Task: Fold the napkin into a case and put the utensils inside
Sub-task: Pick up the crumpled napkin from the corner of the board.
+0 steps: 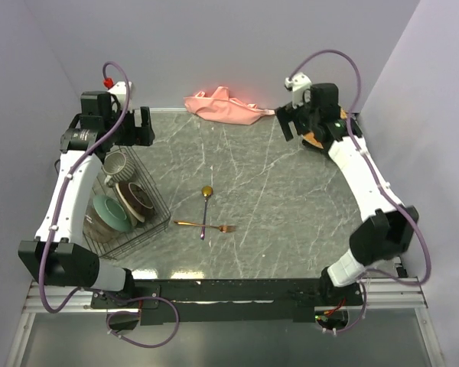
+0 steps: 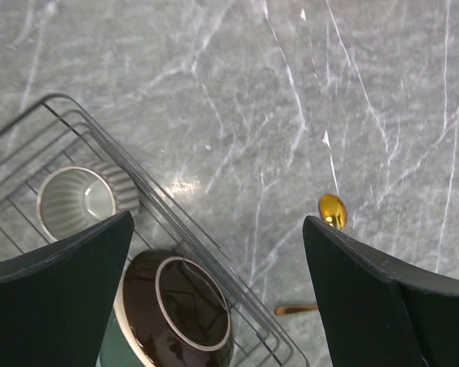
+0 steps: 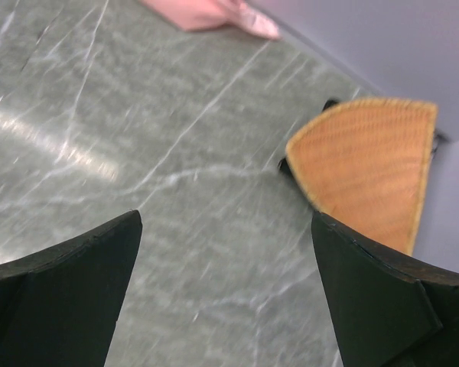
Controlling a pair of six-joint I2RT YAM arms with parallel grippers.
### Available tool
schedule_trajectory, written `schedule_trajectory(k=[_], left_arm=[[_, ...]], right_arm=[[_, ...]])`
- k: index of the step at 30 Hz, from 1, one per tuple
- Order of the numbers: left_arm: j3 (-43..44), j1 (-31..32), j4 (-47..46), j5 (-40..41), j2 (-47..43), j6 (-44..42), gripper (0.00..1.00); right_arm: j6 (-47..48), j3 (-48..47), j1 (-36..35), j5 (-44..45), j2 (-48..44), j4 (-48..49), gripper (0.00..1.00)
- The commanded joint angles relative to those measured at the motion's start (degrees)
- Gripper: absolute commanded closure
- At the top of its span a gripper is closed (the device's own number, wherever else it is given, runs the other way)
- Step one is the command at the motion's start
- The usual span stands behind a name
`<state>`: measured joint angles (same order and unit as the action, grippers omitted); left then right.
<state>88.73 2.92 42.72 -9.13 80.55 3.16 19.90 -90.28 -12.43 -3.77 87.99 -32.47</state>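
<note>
The salmon-pink napkin lies crumpled against the back wall; one corner of it shows in the right wrist view. No folded case is in view. The gold spoon and gold fork lie crossed mid-table. In the left wrist view the spoon's bowl peeks beside a finger and the fork's handle end shows below. My left gripper hangs open over the rack's edge. My right gripper hangs open over bare table, right of the napkin.
A black wire rack at the left holds a ribbed cup, a brown bowl and a teal bowl. An orange-tan woven fan-shaped mat lies at the back right, partly under the right arm. Walls close in on three sides.
</note>
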Motion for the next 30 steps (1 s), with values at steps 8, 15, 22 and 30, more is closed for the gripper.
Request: schedule_trajectory(k=[8,15,22,30], left_arm=[[-2.86,-0.19,-7.21,7.80,-3.21,-1.49,0.01],[-3.30,-0.28,-5.02,11.21,-2.07,-5.62,0.01],[-4.35,-0.19,-1.24,11.06,-0.66,-7.02,0.01],[-2.42,-0.19,1.49,14.05,2.50,-8.78,0.01]], right_arm=[[8.12,-25.53,-3.48,11.24,24.39,11.72,0.00],[13.67,-33.90,-5.41,10.98,37.16,18.49,0.00],[17.89,-39.00,-7.17,7.20,47.53,24.99,0.00],[21.67,-45.86,-8.05,4.56,58.52,29.65,0.00]])
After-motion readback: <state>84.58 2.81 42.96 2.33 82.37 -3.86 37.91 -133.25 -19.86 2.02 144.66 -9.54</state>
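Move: The pink napkin lies bunched against the back wall, its middle about 31 cm ahead of my right hand, 15 cm to the left and some 24 cm below. The orange tray is 20 cm ahead of that hand and 18 cm to its right; the spoon, 9 cm back and 22 cm left. From my left hand the napkin is roughly 36 cm ahead, 20 cm right and well below. I send my right hand quickly out towards the napkin, about 24 cm forward, first almost level, then dropping some 13 cm while sweeping about 12 cm left, its fingers wide open and tipping up nearer to level. My left hand, also open above the dish rack, drifts 4 cm left, rises slightly, then sinks to end 4 cm lower, rolling its left side up. ##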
